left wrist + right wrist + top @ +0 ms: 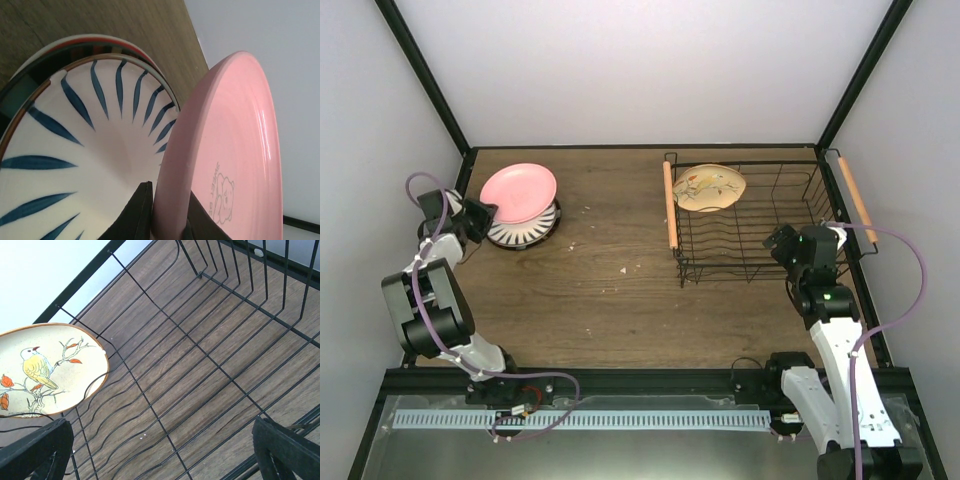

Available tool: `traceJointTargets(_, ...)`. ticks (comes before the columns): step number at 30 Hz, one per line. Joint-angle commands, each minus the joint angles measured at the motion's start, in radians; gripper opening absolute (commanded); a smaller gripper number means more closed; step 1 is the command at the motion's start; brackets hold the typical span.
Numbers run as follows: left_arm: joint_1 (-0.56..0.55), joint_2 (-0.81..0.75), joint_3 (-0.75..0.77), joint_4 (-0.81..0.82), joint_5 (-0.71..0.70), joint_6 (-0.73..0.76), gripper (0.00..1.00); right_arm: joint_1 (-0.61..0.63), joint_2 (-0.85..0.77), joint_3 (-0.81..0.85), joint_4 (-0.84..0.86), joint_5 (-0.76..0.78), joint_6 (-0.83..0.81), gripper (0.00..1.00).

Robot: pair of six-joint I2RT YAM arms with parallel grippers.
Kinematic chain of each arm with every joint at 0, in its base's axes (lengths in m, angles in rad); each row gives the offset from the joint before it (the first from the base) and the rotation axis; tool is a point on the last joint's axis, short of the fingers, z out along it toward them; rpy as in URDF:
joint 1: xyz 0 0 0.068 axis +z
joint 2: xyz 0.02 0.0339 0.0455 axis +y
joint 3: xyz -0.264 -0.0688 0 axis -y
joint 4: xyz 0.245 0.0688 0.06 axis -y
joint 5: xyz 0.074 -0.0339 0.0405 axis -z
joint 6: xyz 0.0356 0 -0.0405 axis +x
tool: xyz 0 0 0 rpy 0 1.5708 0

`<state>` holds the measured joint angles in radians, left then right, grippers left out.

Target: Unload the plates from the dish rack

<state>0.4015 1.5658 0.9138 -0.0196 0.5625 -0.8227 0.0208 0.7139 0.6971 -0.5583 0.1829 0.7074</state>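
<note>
My left gripper [167, 215] is shut on the rim of a pink plate [225, 150], which tilts up over a stack of plates at the far left of the table. The stack's top plate is white with dark radial stripes [75, 150]; a red rim shows beneath it. In the top view the pink plate [518, 192] hangs over the striped plate [527, 234], with the left gripper [483, 215] at its near-left edge. The black wire dish rack [740, 270] stands at the right, with a tan bird-print plate [710, 187] upright in its far-left corner. My right gripper [782, 244] hovers open over the rack's near right; the tan plate [45, 370] lies ahead of it.
The rack has wooden rod handles on its left [669, 210] and right [857, 200] sides. Its wire floor [200, 275] shows bare wood beneath. Black frame posts and pale walls close in the table on three sides.
</note>
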Motion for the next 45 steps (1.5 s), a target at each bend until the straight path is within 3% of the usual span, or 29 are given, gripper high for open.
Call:
traceJointTargets(1, 0.0, 0.003, -0.016, 0.051, 0.045, -0.015, 0.04, -0.004, 0.004, 0.004, 0.015, 0.003, -0.009, 1.0)
traceJointTargets(17, 0.0, 0.06, 0.032, -0.101, -0.124, 0.074, 0.08, -0.004, -0.025, 0.002, -0.001, 0.016, 0.001, 1.0)
traceJointTargets(27, -0.001, 0.065, 0.034, -0.109, -0.135, 0.074, 0.42, -0.004, -0.04, 0.003, -0.016, 0.012, 0.01, 1.0)
traceJointTargets(33, -0.002, 0.054, 0.064, -0.16, -0.185, 0.113, 0.82, -0.005, -0.055, 0.003, -0.034, 0.01, 0.019, 1.0)
traceJointTargets(38, -0.003, 0.013, 0.161, -0.32, -0.411, 0.208, 0.89, -0.004, -0.074, -0.004, -0.05, 0.008, 0.028, 1.0)
traceJointTargets(45, -0.041, -0.05, 0.3, -0.29, -0.525, 0.242, 0.89, -0.004, -0.083, -0.008, -0.054, -0.002, 0.03, 1.0)
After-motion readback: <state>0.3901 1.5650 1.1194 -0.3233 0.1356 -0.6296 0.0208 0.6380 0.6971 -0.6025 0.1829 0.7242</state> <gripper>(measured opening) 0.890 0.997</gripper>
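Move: Ahead and to the right of the left hand, which already pinches the pink plate by its near-left rim, is the stack topped by the striped plate: its middle is about 4 cm forward, 7 cm right and 7 cm below. The table's left edge runs some 9 cm to this hand's left, about 12 cm lower. From the right hand, the striped plate is roughly 62 cm left, 17 cm ahead and 14 cm below. Lowering the held pink plate about 5 cm onto the striped plate, the left hand eases slightly back and left while its fingers tip some 10 degrees further down. There it pauses and opens wide, letting go of the rim, then pulls away left about 5 cm and up about 6 cm, rolling its left side upward and turning a little counter-clockwise. ##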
